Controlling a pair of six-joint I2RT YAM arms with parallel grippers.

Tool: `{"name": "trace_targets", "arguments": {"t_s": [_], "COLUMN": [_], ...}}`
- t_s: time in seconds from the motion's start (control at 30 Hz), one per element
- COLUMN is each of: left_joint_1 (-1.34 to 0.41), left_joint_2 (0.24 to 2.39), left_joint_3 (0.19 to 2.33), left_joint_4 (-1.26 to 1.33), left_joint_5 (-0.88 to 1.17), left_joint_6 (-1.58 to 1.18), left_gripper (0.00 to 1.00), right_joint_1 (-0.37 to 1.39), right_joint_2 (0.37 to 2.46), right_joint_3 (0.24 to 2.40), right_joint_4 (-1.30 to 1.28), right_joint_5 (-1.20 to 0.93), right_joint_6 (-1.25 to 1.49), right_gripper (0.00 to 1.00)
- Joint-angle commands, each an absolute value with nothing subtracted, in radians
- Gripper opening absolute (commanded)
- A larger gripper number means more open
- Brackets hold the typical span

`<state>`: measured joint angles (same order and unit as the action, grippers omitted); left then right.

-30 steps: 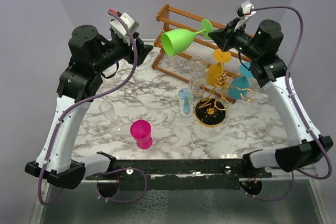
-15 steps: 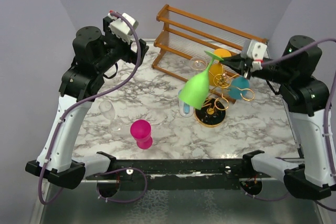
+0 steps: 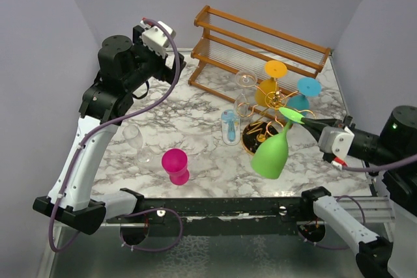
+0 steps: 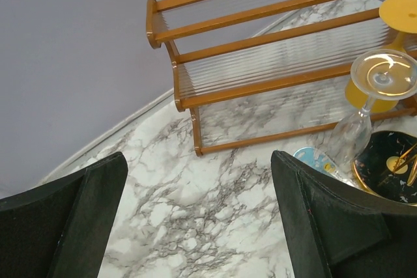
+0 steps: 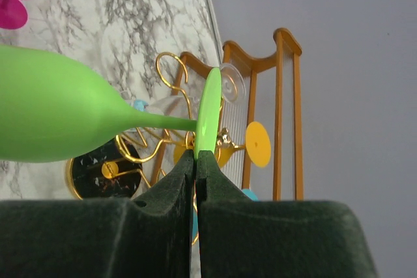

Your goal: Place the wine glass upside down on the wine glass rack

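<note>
The green wine glass (image 3: 270,154) hangs tilted, bowl down, in the air just in front and to the right of the wine glass rack (image 3: 265,116). That rack is a gold wire stand on a round black base. My right gripper (image 3: 305,120) is shut on the rim of the glass's flat foot (image 5: 208,112); the right wrist view shows the jaws (image 5: 197,155) pinching it, with the bowl (image 5: 52,115) stretching left and the gold loops (image 5: 163,141) behind. My left gripper (image 4: 199,216) stands open over bare marble at the back left, holding nothing.
An orange glass (image 3: 270,86), a teal glass (image 3: 303,96) and a clear glass (image 3: 245,89) hang on the rack. A blue patterned glass (image 3: 229,126) stands beside it. A brown wooden shelf rack (image 3: 260,43) is at the back. A pink glass (image 3: 175,165) and a clear glass (image 3: 133,138) stand front left.
My right arm has swung the green glass from high at the back down to the rack's near right side, turning its bowl downward. The left arm has drawn back a little.
</note>
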<state>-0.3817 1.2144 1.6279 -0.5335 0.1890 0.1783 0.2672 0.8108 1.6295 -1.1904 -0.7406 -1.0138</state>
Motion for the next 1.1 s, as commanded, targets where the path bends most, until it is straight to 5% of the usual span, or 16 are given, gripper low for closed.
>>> {"name": "trace_targets", "arguments": {"t_s": [0.0, 0.57, 1.07], "left_joint_1": [-0.376, -0.358, -0.358], "left_joint_2": [1.21, 1.227, 1.233], "left_joint_3": [1.619, 1.605, 1.607], "left_joint_4": [-0.51, -0.503, -0.504], "left_joint_5": [0.173, 0.218, 0.246], "left_joint_6": [0.194, 0.199, 0.204], "left_gripper": [0.95, 0.94, 0.95], "right_joint_1": [0.235, 0.232, 0.287], "right_joint_2": [0.724, 0.68, 0.795], "right_joint_3": [1.586, 1.381, 1.381], "right_joint_4": [-1.304, -1.206, -1.114], "right_joint_5": [-0.621, -0.305, -0.271], "right_joint_6": [-1.077, -1.092, -1.127], "right_gripper": [0.01, 0.01, 0.01]}}
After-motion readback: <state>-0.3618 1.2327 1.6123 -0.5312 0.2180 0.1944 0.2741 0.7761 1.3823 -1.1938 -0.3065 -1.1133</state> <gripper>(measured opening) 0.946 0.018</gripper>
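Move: The right hand, holding the green wine glass upside down by its foot, has the gold wine glass rack about 14 cm ahead and 8 cm to its left, the rack's middle roughly 25 cm lower. The hung blue glass is some 16 cm ahead and 2 cm right, the yellow one 21 cm ahead and 10 cm left, the clear one 17 cm ahead and 18 cm left, all about 20 cm below. From the left hand, the rack lies some 31 cm right, 6 cm back and 27 cm below. Fingers still pinching the green glass's foot, the right hand sinks about 9 cm while swinging right, first easing back a couple of centimetres, then, once low, pushing forward some 5 cm towards the rack's near right side. On the way it turns clockwise by about 20 degrees and tips its fingers downward, keeping the bowl underneath. ##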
